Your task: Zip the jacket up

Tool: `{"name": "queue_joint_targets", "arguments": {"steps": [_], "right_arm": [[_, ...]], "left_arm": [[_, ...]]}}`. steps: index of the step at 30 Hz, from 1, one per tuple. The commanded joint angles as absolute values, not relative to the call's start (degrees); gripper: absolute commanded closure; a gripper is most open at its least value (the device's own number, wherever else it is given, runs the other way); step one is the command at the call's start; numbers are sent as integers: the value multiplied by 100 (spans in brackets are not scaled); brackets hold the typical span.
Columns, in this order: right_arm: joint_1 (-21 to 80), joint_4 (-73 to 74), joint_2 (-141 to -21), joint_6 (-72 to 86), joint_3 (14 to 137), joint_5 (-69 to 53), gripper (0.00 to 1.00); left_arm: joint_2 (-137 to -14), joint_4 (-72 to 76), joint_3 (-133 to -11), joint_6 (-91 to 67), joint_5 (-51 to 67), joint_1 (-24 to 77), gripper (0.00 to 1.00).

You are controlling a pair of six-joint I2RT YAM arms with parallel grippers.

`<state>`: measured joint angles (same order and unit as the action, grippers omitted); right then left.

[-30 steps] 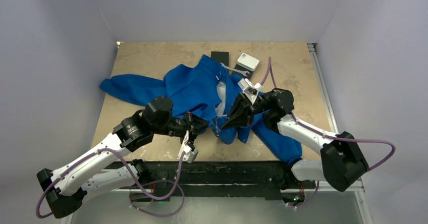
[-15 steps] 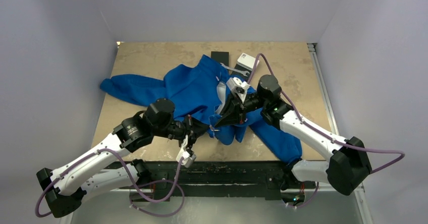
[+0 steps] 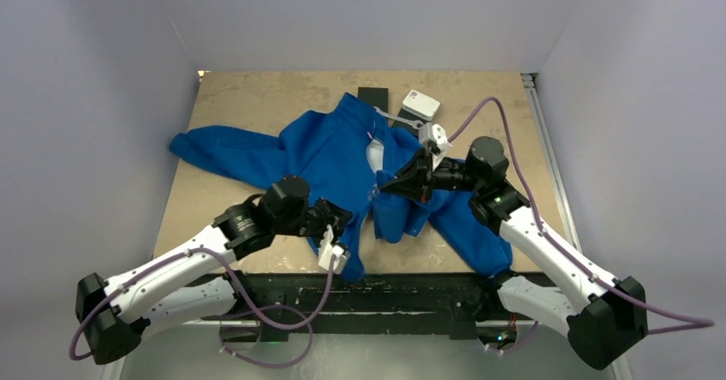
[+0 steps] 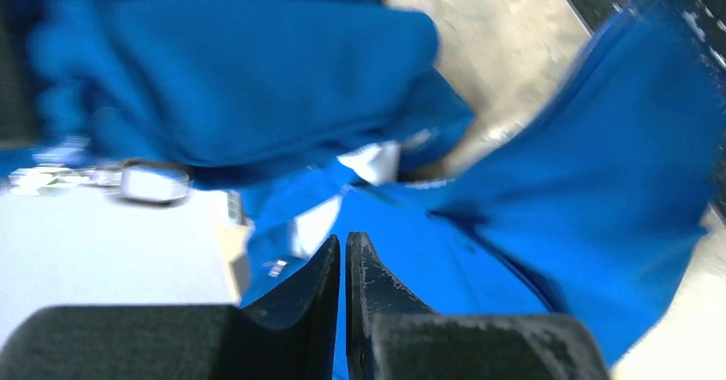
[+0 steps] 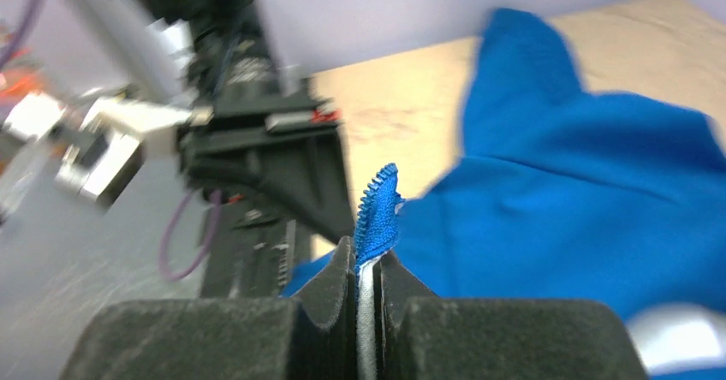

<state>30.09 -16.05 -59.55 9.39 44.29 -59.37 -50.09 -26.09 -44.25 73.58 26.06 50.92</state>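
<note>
The royal-blue jacket [image 3: 317,153] lies spread over the middle of the table, with white lining showing at its open front. My right gripper [image 3: 387,185] is shut on the front edge. In the right wrist view the toothed blue zipper tape [image 5: 379,200] and a strip of white lining stand up between the fingers [image 5: 338,269]. My left gripper [image 3: 345,230] is at the jacket's lower hem near the table's front edge. Its jaws are almost together [image 4: 342,241], with blue fabric [image 4: 556,226] in the thin slit. A flap of hem hangs beside it.
At the back of the table [image 3: 257,97] lie a white box [image 3: 420,104], a black flat item [image 3: 372,96] and a silver wrench [image 3: 395,120] just past the collar. A black rail [image 3: 428,284] runs along the near edge, and a metal rail [image 3: 541,140] along the right side.
My right gripper has swung back and to the right, still holding the zipper edge. My left arm has moved lower, and the hem has been drawn out toward the front edge.
</note>
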Motion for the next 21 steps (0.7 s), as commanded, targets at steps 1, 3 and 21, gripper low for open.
{"name": "queue_joint_targets", "arguments": {"steps": [1,3,21], "right_arm": [[2729,-1084,-5557,827,4151,-3647,100],[2654,-876,-5526,785,4100,-3129,100],[2586,-1344,-5534,1378,3659,-3010,100]], "left_arm": [[-5373,-2332,-3974,7055,2295,4961,95],[-5527,-2473,-3989,6870,2749,4961,91],[-7289,-1876,-3648,6371,4308,6194,63]]}}
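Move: The left hand, empty and almost shut, has the loose hem of the jacket's left front about 9 cm back, 2 cm to its right and 14 cm below. The right front's hem lies some 3 cm ahead, 10 cm right and 18 cm below that hand. The right hand already grips the toothed zip end; from it the white lining gap is roughly 22 cm ahead and 27 cm down, the left hem 11 cm back, 5 cm left and 23 cm below. The left hand drops some 12 cm towards the loose left hem at the table's front edge, first almost straight down and then drawing back about 9 cm as well, its fingers opening to about a third while the wrist tips further down and turns clockwise. Meanwhile the right hand keeps its pinch on the toothed zip end and carries it about 8 cm forward, with some sinking and a shift to the right, swinging roughly 30 degrees clockwise before holding nearly still over the jacket. ##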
